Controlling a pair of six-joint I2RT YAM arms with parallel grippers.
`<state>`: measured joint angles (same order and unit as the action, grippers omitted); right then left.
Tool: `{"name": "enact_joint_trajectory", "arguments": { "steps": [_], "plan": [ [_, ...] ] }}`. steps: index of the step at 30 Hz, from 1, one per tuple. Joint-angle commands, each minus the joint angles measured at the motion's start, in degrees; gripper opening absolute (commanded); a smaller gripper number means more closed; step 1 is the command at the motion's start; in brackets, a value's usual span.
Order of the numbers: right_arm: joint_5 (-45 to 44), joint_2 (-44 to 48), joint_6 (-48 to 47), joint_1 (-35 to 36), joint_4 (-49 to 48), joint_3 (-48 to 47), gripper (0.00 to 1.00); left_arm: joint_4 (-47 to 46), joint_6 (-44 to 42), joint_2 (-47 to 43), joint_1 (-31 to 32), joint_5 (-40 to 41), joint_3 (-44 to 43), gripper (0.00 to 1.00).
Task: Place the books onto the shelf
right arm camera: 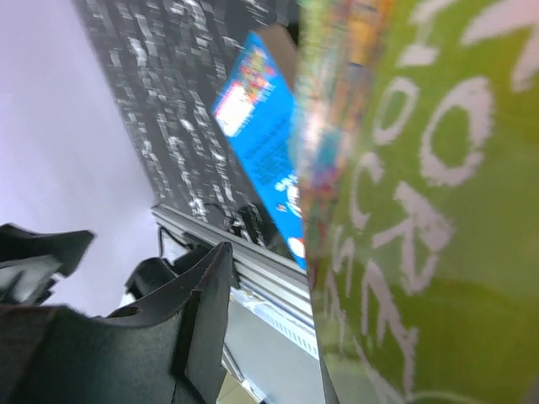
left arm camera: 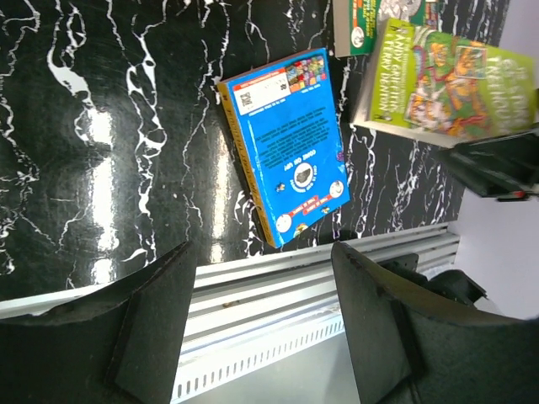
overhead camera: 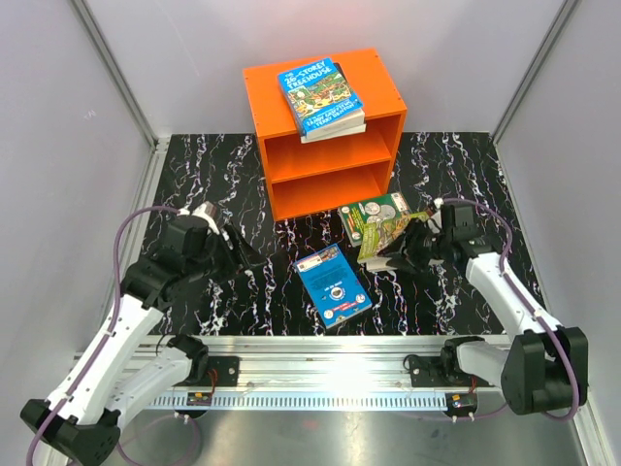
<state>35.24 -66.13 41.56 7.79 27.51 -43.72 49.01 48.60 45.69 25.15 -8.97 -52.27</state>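
The orange shelf point(overhead camera: 378, 83) stands at the back with two blue Treehouse books point(overhead camera: 320, 94) stacked on its roof; both compartments look empty. One blue book point(overhead camera: 333, 284) point(left arm camera: 290, 139) point(right arm camera: 265, 143) lies flat mid-table. A green coin book point(overhead camera: 372, 214) point(left arm camera: 370, 21) lies before the shelf. A lime-green book point(overhead camera: 381, 243) point(left arm camera: 450, 80) point(right arm camera: 429, 210) is tilted up on edge against my right gripper point(overhead camera: 400, 250) point(left arm camera: 493, 164). Its jaws stand apart: one finger point(right arm camera: 206, 311) is clear of the book, the other is hidden behind the cover. My left gripper point(overhead camera: 241, 248) point(left arm camera: 261, 252) hangs open and empty, left of the blue book.
An aluminium rail point(overhead camera: 320, 354) point(left arm camera: 278, 286) runs along the near table edge, with both arm bases on it. Pale walls close in the left, right and back sides. Black marbled tabletop point(overhead camera: 213, 175) lies bare to the left of the shelf.
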Motion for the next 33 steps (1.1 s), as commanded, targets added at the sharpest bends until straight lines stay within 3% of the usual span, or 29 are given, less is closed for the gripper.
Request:
{"name": "enact_joint_trajectory", "arguments": {
  "steps": [1, 4, 9, 13, 14, 15, 16, 23, 33],
  "plan": [
    [-2.72, 3.01, -0.79, 0.47, 1.15, 4.07, 0.15, -3.4, 0.36, -2.1, 0.34, -2.89, 0.76, 0.69],
    [-3.51, 3.29, 0.45, 0.47, 1.67, 5.93, 0.27, -2.7, 0.36, -3.5, 0.52, -3.16, 1.99, 0.69],
    [-4.74, 3.81, 0.28, 0.47, 2.2, 7.78, 0.32, -1.91, 0.62, -5.53, 0.69, -3.51, 4.28, 0.69],
    [-4.48, 3.9, 0.1, 0.38, 3.25, 8.74, 0.45, -2.17, 0.36, -4.82, 1.13, -5.52, 7.0, 0.69],
    [-4.74, 4.08, -0.16, 0.38, 3.86, 8.74, 0.56, -3.13, 0.53, -4.21, 1.39, -5.88, 7.7, 0.69],
    [-5.27, 4.25, -0.43, 0.47, 5.26, 8.74, 0.85, -3.74, 0.79, -3.77, 2.09, -6.14, 9.1, 0.7],
    [-5.62, 4.34, -0.6, 0.47, 6.06, 8.74, 0.99, -4.27, 1.14, -3.07, 2.53, -6.84, 9.81, 0.7],
    [-4.31, 5.22, -2.98, 0.56, 7.92, 8.22, 1.0, -12.09, 4.66, 6.67, 10.62, -7.02, 13.69, 0.72],
    [-3.07, -9.87, -1.4, 5.83, -8.41, 8.83, 1.0, -24.13, 8.09, 29.26, 18.35, -7.72, 9.82, 0.72]
  ]
}}
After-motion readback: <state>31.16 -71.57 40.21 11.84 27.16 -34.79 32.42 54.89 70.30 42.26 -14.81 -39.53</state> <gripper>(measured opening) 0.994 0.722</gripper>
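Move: From the left hand, the blue book lies about 17 cm to the right, level with it and some 19 cm below; the dark green book is 28 cm right, 16 cm ahead and about as far down. The right hand already holds the yellow-green book over its landing spot, some 12 cm down, neither ahead nor back and 1 cm right. From this hand the blue book lies 14 cm left and 6 cm back, the dark green one 3 cm left and 10 cm ahead, both 13 cm down. The right hand lowers the yellow-green book about 5 cm while drawing it back a similar distance, the wrist tipping down some 10 degrees, then spreads its fingers wide to let go beside the blue book, and at the end sinks a little more and slides slightly left, staying open over the books. Meanwhile the left hand eases back, then swoops about 14 cm down and 8 cm right towards the blue book's left edge, tipping down some 20 degrees and turning clockwise, its fingers kept open and not yet touching. ##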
